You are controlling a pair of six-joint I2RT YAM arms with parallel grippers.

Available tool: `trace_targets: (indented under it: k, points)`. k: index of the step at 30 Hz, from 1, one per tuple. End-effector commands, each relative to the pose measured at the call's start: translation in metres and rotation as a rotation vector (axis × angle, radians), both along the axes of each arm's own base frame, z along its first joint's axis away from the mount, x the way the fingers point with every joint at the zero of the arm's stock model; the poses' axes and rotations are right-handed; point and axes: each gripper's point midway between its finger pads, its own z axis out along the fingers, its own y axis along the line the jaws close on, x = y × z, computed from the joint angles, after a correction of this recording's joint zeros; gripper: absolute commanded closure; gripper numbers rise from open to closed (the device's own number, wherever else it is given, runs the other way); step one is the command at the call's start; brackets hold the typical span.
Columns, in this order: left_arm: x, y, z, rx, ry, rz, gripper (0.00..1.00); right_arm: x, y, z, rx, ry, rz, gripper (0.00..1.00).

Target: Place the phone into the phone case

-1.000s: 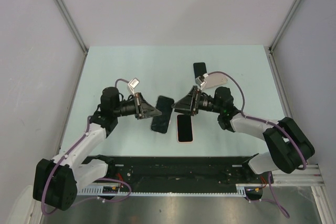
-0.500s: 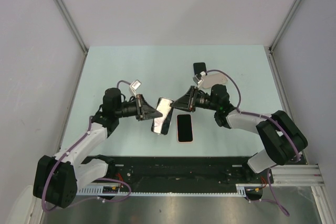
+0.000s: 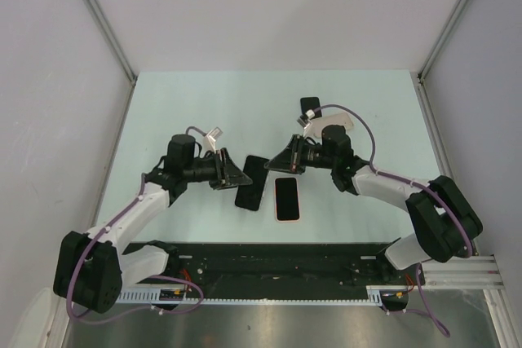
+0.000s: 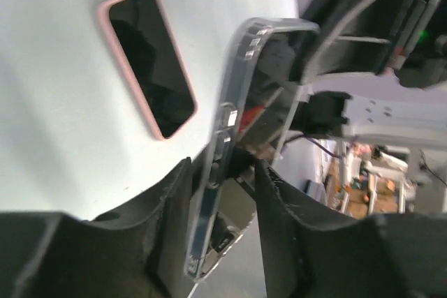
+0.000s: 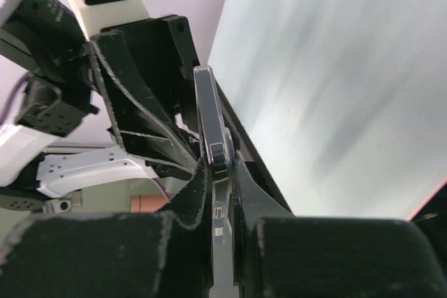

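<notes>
A dark phone hangs well above the table between my two grippers. In the top view it looks dark. In the left wrist view the phone (image 4: 230, 130) stands edge-on against one finger of my left gripper (image 4: 223, 169), with a gap to the other finger, so the jaws are open. My right gripper (image 5: 218, 162) is shut on the opposite end of the phone (image 5: 209, 116). From above, the left gripper (image 3: 242, 177) and right gripper (image 3: 274, 165) face each other across it.
A phone in a pink case (image 3: 286, 199) lies flat on the table just right of the held phone, also in the left wrist view (image 4: 148, 61). A small black phone (image 3: 310, 107) and a white object (image 3: 333, 124) lie further back, behind the right arm.
My right gripper moved in and shut on the phone's far end. My left jaws have loosened off it. The phone has swung from a bright tilt to a darker, flatter pose.
</notes>
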Motion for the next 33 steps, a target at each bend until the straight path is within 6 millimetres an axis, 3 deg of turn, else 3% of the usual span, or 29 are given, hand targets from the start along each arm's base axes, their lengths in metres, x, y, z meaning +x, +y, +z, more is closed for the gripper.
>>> trace_targets:
  k: [1,3,4,10,20,21,22,28,33]
  points:
    - [0.02,0.022,-0.009,0.214,-0.049,0.106,0.48,0.008,-0.003,0.023,-0.005,-0.119,0.001,1.0]
    - [0.028,0.035,-0.009,0.304,-0.062,0.153,0.39,0.007,-0.005,0.015,-0.031,-0.101,0.002,1.0]
    - [0.032,0.039,-0.008,0.329,-0.07,0.171,0.23,0.008,-0.005,0.013,-0.039,-0.1,-0.001,1.0]
    - [0.046,0.068,0.006,0.461,-0.143,0.287,0.05,0.014,-0.002,-0.015,-0.078,-0.05,0.004,1.0]
    - [0.055,0.104,0.001,0.613,-0.223,0.381,0.01,0.022,0.025,-0.078,-0.195,0.049,0.079,1.0]
    - [0.055,0.105,0.001,0.611,-0.226,0.382,0.01,0.027,0.028,-0.076,-0.208,0.02,0.083,1.0]
    - [0.054,0.104,-0.001,0.609,-0.224,0.379,0.01,0.025,0.028,-0.091,-0.244,0.052,0.092,1.0]
    - [0.055,0.1,-0.002,0.593,-0.217,0.352,0.0,0.027,0.025,-0.119,-0.308,0.091,0.116,0.99]
    - [0.056,0.098,-0.004,0.571,-0.205,0.336,0.0,0.033,0.016,-0.131,-0.362,0.103,0.084,0.89]
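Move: The phone in its clear case has its middle roughly 5 cm to the right gripper's left and 5 cm back, slightly below. The open table spot beneath lies about 17 cm down, 5 cm left and 5 cm back; the pink-edged phone at the same depth is 7 cm right and 4 cm back. From the left gripper, whose part-open fingers straddle the phone's left edge, its middle is some 3 cm right and 1 cm back. Keep the right gripper shut on the cased phone's far right corner and lower it about 13 cm towards the bare table left of the pink-edged phone, tipping the fingertips some 20 degrees further down. Meanwhile spread the left fingers wide and pull that gripper about 10 cm left and 5 cm forward, clear of the phone, turning it counter-clockwise and tilting its fingertips down. ##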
